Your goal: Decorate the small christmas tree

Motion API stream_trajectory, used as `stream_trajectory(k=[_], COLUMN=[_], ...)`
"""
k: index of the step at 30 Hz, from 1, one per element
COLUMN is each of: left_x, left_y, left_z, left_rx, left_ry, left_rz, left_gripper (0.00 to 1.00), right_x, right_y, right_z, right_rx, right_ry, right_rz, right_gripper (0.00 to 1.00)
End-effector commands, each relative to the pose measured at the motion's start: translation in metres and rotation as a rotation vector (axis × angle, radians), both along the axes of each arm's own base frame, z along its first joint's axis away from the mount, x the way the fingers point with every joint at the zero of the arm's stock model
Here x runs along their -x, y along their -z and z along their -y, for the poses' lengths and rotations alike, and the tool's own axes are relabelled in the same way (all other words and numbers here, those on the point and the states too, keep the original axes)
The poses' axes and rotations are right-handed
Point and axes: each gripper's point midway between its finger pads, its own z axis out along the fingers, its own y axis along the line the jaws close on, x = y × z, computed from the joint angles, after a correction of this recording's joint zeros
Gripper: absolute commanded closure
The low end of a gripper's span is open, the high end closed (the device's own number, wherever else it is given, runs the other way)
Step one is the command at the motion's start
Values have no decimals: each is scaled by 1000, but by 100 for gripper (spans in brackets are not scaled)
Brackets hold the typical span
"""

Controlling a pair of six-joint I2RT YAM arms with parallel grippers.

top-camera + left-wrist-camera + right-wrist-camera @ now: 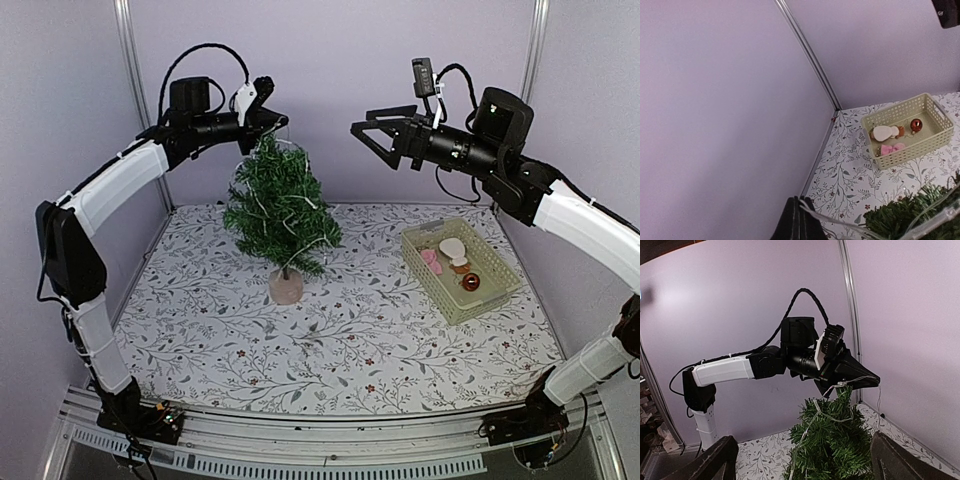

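The small christmas tree (280,205) stands on its pale round base (286,287) at the back middle of the table. A thin clear light string (303,203) is draped over its branches. My left gripper (283,122) hovers just above the tree top, shut on the light string (840,224), which runs down to the tree (910,217). The right wrist view shows that left gripper (875,381) pinching the string (815,412) over the tree (835,445). My right gripper (360,120) is raised to the right of the tree, pointing at it. It is open and holds nothing (802,440).
A pale yellow basket (440,226) sits on the right of the table with a white ornament (452,247), a pink one (431,261) and a red ball (470,284). Purple walls with metal posts close off the back and sides.
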Motion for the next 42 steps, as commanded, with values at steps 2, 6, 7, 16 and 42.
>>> stream_trajectory(k=[2, 6, 7, 16, 42], left_x=[5, 1, 0, 16, 31], left_y=[-6, -7, -8, -64, -63], left_z=[11, 6, 3, 0, 27], left_rx=[-34, -67, -74, 68, 125], left_ry=[26, -26, -42, 23, 144], left_rz=[60, 90, 101, 166, 131], left_gripper=[100, 100, 100, 100, 100], right_x=[2, 1, 1, -11, -136], right_y=[-9, -8, -8, -3, 43], right_z=[5, 5, 5, 4, -82], right_rx=[-10, -8, -7, -8, -53], right_ry=[12, 12, 13, 44, -133], right_rz=[26, 25, 27, 18, 71], right_gripper=[4, 4, 4, 7, 39])
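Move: The loose tail of the light string hangs straight down from the left hand's shut fingertips, its middle about 6 cm below them. The tree top sits roughly 3 cm back, 3 cm left and 3 cm below those fingertips. From the open right hand the hanging string is some 17 cm ahead, 12 cm left and 13 cm lower; the basket lies about 8 cm ahead, 25 cm right and 45 cm below. The light string, still pinched in the left fingers, is raised about 5 cm beside the tree top as that hand also eases slightly back and right. After a pause the right hand swings in towards its hanging tail, mostly forward some 14 cm, with a lesser shift left and a little sinking, its fingers narrowing from wide to just over half open, touching nothing yet. ##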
